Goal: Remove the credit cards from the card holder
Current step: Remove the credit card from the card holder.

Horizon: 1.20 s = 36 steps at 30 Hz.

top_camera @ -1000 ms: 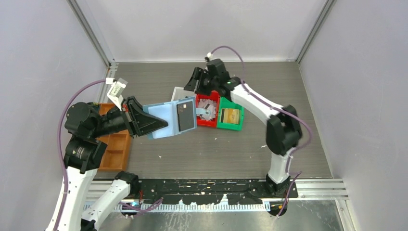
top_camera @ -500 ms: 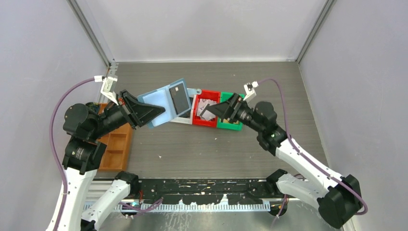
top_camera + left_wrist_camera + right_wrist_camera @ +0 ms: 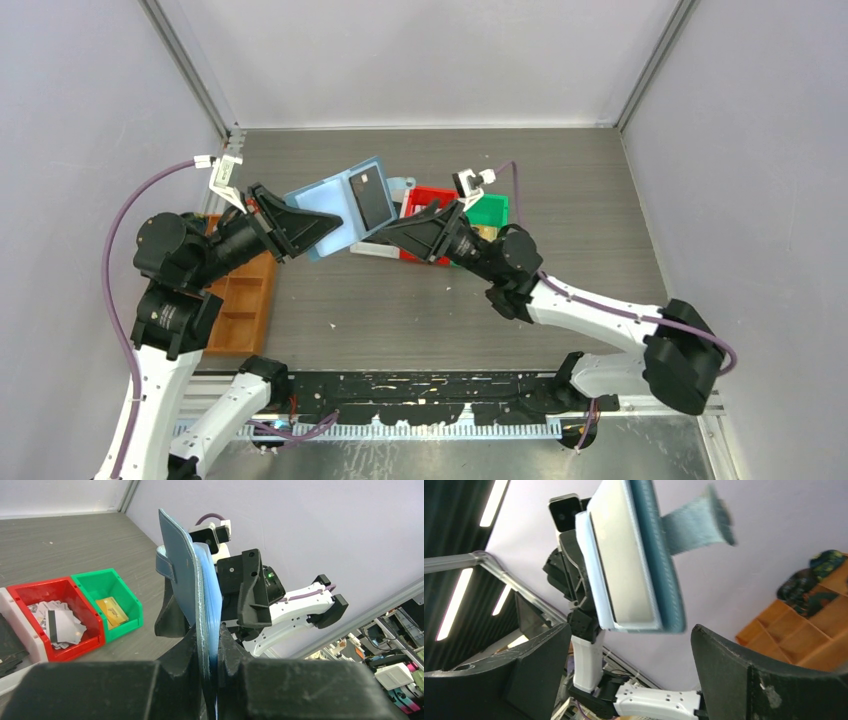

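Observation:
My left gripper (image 3: 318, 228) holds the blue card holder (image 3: 335, 205) up in the air, opened flat, its jaws shut on the holder's left edge (image 3: 206, 630). A black credit card (image 3: 372, 200) sits in the holder's pale inner slot. My right gripper (image 3: 388, 231) points left at the holder's right end, open and empty. In the right wrist view the holder (image 3: 659, 570) and its card (image 3: 624, 565) hang just beyond the gap between the wide-apart fingers (image 3: 539, 665). More cards lie in the red bin (image 3: 57, 622), and a gold one (image 3: 112, 612) lies in the green bin.
A red bin (image 3: 428, 199), a green bin (image 3: 492, 209) and a white bin (image 3: 372, 250) stand in a row under and behind the right gripper. An orange-brown compartment tray (image 3: 240, 305) lies at the left by the left arm.
The right arm swung from over the bins up and left to the holder's end, its jaws opening wide. The left gripper raised and tilted the holder slightly, still gripping it.

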Each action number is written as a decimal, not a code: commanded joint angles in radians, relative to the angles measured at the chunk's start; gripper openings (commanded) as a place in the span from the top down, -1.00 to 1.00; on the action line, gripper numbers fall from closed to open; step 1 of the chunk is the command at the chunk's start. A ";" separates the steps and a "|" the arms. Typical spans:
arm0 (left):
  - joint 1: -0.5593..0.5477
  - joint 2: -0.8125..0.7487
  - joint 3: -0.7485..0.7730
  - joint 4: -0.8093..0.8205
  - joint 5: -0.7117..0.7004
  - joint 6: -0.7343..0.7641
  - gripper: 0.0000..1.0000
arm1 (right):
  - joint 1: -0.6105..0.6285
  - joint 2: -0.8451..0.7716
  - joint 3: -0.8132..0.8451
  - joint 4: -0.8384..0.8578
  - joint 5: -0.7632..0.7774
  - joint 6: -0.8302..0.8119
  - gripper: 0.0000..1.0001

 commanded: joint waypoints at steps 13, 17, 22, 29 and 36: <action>-0.002 -0.046 0.021 -0.028 -0.023 0.045 0.52 | 0.081 0.035 0.119 0.148 0.136 -0.072 0.97; -0.003 -0.029 0.040 -0.138 -0.016 0.122 -0.39 | 0.073 -0.129 0.163 -0.261 0.101 -0.219 0.99; -0.002 0.017 0.142 -0.268 -0.027 0.206 -0.46 | 0.071 -0.166 0.497 -1.066 -0.157 -0.547 0.99; -0.002 0.099 0.238 -0.351 0.248 0.238 -0.46 | 0.072 -0.063 0.714 -1.453 -0.456 -0.753 0.98; -0.002 0.055 0.170 -0.322 0.393 0.250 -0.41 | 0.070 0.079 0.941 -1.729 -0.527 -0.883 0.99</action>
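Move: The left hand still holds the opened card holder by its left panel, the holder's middle lying about 3 cm ahead of that hand, 3 cm to its right and 1 cm up. From the wide-open right hand the middle is about 7 cm to the left, 1 cm ahead and 3 cm up. Far below, some 37 cm under the right hand, the red tray stands about 20 cm ahead and 6 cm right, the white tray 22 cm ahead and 5 cm left. The right hand reaches some 3.5 cm up and 2 cm left onto the near right corner of the card panel and pinches it, then the left fingers spread and let go of the other panel. The right hand then carries the card holder about 8 cm back, arching up and down again while its fingertips tip down about 50 degrees and swing counter-clockwise, as the open left hand draws back about 4 cm beside the holder's edge, turning some 15 degrees clockwise. ##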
